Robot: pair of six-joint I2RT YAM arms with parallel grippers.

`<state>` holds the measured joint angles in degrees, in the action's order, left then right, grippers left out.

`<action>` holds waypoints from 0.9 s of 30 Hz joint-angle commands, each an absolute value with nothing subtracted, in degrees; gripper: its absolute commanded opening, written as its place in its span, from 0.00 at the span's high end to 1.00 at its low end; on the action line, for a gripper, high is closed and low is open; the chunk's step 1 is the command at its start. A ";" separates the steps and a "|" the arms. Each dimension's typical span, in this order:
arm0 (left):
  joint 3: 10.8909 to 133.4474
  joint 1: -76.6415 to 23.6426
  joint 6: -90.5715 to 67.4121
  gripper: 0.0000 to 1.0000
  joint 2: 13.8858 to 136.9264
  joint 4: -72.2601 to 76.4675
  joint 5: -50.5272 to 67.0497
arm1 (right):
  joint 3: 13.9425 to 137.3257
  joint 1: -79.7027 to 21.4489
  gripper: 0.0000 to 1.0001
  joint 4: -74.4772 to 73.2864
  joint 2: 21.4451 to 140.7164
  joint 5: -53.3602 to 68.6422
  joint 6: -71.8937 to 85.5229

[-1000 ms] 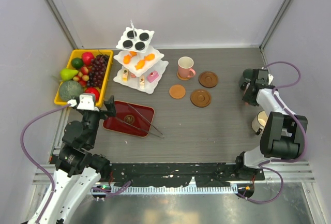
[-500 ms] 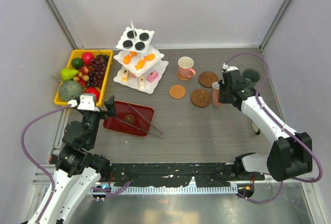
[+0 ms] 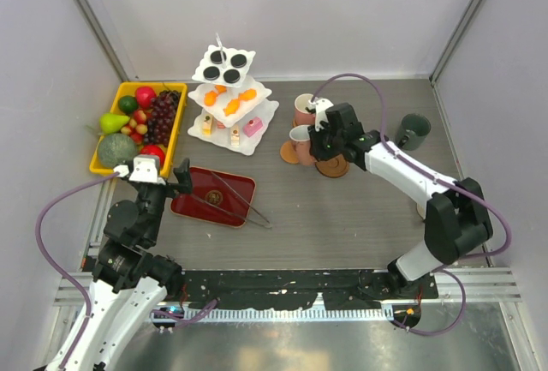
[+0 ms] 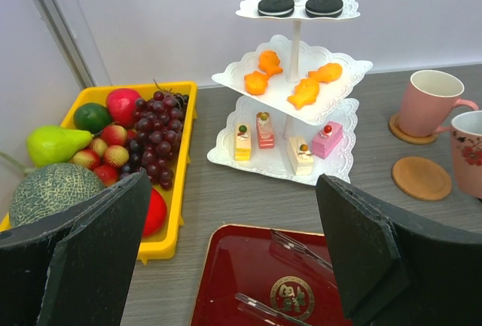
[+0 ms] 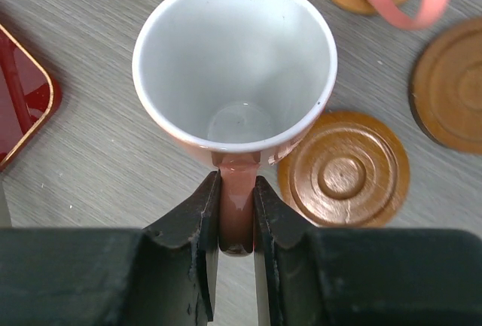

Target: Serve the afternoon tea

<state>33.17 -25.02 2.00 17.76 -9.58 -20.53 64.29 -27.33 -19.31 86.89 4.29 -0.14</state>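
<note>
My right gripper [image 5: 236, 190] is shut on the handle of a beige-pink mug [image 5: 235, 62], held upright with its empty white inside showing. From above, that mug [image 3: 300, 143] sits over the edge of a small brown coaster [image 3: 290, 155]; I cannot tell whether they touch. A pink mug [image 3: 306, 110] stands on its own coaster behind it. The white three-tier stand [image 3: 227, 97] holds black, orange and pink/cream pastries. A green mug [image 3: 414, 131] stands at the far right. My left gripper [image 3: 160, 172] hangs open over the near left, holding nothing.
A red tray [image 3: 201, 195] with metal tongs [image 3: 244, 204] lies below the stand. The yellow fruit tray [image 3: 177, 127] is at the far left. Another brown coaster [image 3: 334, 168] lies under my right wrist. A pale mug rim [image 3: 422, 208] peeks from behind the right arm.
My right arm has swung from the far right to the middle, carrying the mug to beside the pink mug. The green mug is now uncovered. The left arm has not moved.
</note>
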 commanded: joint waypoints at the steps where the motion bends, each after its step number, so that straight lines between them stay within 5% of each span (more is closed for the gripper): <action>1: 32.96 -25.22 2.64 0.01 18.37 -5.63 -20.66 | 69.43 -28.30 0.95 -7.74 89.20 8.17 -3.25; 27: 32.78 -25.22 2.90 0.01 18.63 -5.54 -20.48 | 58.19 -29.36 0.94 12.57 97.47 5.97 -3.78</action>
<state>32.84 -25.02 2.20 18.26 -9.41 -20.53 58.96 -28.99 5.52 98.00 6.48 -3.22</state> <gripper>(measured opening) 0.992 0.251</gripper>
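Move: The right hand has a mug by its handle, body ahead-left of the fingers. The free light coaster it is bound for lies about 8 cm ahead, 7 cm left and 10 cm below. The other mug stands some 10 cm farther out than that coaster and 4 cm to its right; the near brown coaster is about 4 cm ahead and 5 cm right of the hand. From the idle left hand the free coaster is roughly 22 cm ahead, 32 cm right and 25 cm down. The held mug's base comes down onto the free light coaster, the right fingers still pinching its handle. The hand first glides forward and left about 6 cm while sinking a little, its fingers tipping up some 10 degrees, then drops a further 2 to 3 cm with a slight draw back and stops. ##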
